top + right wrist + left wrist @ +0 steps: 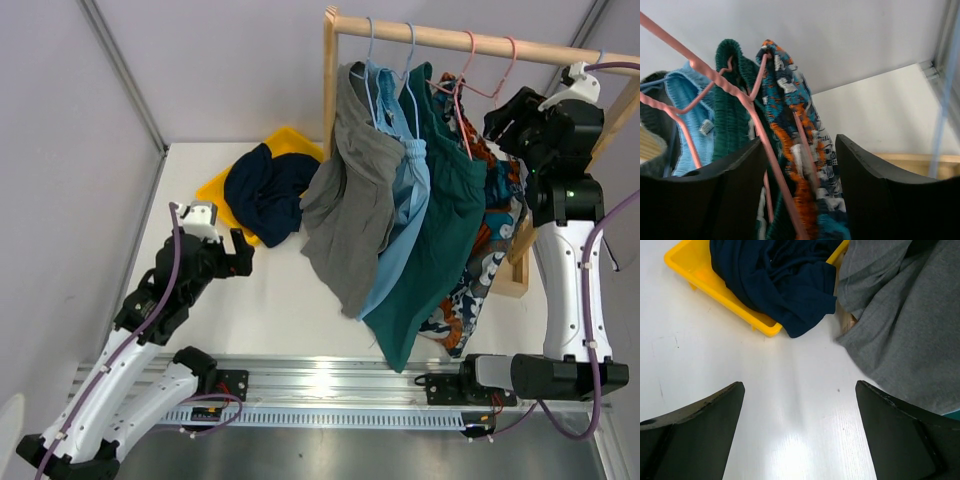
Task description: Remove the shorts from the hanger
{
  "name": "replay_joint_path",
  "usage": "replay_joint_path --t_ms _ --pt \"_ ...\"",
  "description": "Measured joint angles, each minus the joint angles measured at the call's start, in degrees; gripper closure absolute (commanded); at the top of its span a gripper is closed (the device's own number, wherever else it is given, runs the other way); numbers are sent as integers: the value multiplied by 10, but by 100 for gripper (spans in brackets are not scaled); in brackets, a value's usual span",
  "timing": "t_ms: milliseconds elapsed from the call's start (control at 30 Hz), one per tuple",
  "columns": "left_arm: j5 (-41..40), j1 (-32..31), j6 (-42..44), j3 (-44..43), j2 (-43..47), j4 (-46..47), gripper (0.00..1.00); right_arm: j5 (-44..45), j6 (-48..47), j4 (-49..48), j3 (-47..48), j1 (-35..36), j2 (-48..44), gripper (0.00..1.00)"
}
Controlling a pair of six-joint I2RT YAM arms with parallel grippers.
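From the wooden rail hang grey shorts, light blue shorts, dark teal shorts and cartoon-print shorts, each on a wire hanger. My right gripper is up at the rail, open, its jaws either side of the print shorts' waistband and a pink hanger, with a gap showing on the right side. Navy shorts lie crumpled in the yellow tray. My left gripper hovers open over the table near the tray, holding nothing.
The rack's wooden upright stands behind the grey shorts, and its base frame lies at the right. The grey shorts' hem hangs close to my left gripper. Grey walls close in the back and sides.
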State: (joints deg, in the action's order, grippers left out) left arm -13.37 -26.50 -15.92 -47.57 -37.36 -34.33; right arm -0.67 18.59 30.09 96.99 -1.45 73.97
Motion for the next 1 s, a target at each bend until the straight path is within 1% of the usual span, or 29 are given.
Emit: replay_joint_path --t_ms 100,133,167,400,533,633,767,800,867,933,1000 --pt "-1 0 2 6 14 -3 1 4 6 -10 0 7 10 70" --pt "-2 0 3 6 17 -2 1 3 5 -14 0 10 12 81" --pt "-2 0 5 6 18 -2 1 1 6 -18 0 12 13 100" --pt "-1 0 6 7 11 -1 1 3 8 -23 0 16 7 100" --pt "8 0 12 7 19 0 1 22 8 -3 1 16 -7 100" --pt "37 0 15 7 44 11 1 49 7 31 21 16 -22 100" --pt "127 -14 9 -10 70 59 1 78 11 58 30 15 -69 100" --pt "150 -27 5 -19 63 80 1 81 13 66 30 15 -81 100" --pt "167 -85 1 -39 36 122 1 84 23 82 31 15 -117 100" --pt "172 -169 4 -65 -9 157 1 82 33 93 31 15 -146 100" --pt "151 -261 14 -106 -76 182 1 76 44 102 31 15 -170 100"
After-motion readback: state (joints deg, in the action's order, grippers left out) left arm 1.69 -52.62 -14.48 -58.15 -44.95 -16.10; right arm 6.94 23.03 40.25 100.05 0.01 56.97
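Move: Right hand: the patterned shorts' pink hanger stands between its half-closed fingers, wire about 1 cm ahead and 1 to the left, with the rail roughly 6 cm ahead and 10 above. The patterned shorts hang some 8 cm back, 2 left and 20 below; the green shorts, at that height and depth, are about 8 cm left. For the left hand, the patterned shorts are about 40 cm right and 7 ahead, the grey shorts about 19 right and 10 ahead, both level. The right hand edges about a centimetre forward and left while its fingers close on the pink hanger's wire, then keeps that pinch and draws the hanger back about 13 cm and up some 7, away from the rail, the fingers tipping up slightly. The left hand, open and empty, waits at first, then sweeps right some 17 cm and up 12, backing a little and turning about 40 degrees clockwise, past the front of the grey shorts towards the patterned shorts. ##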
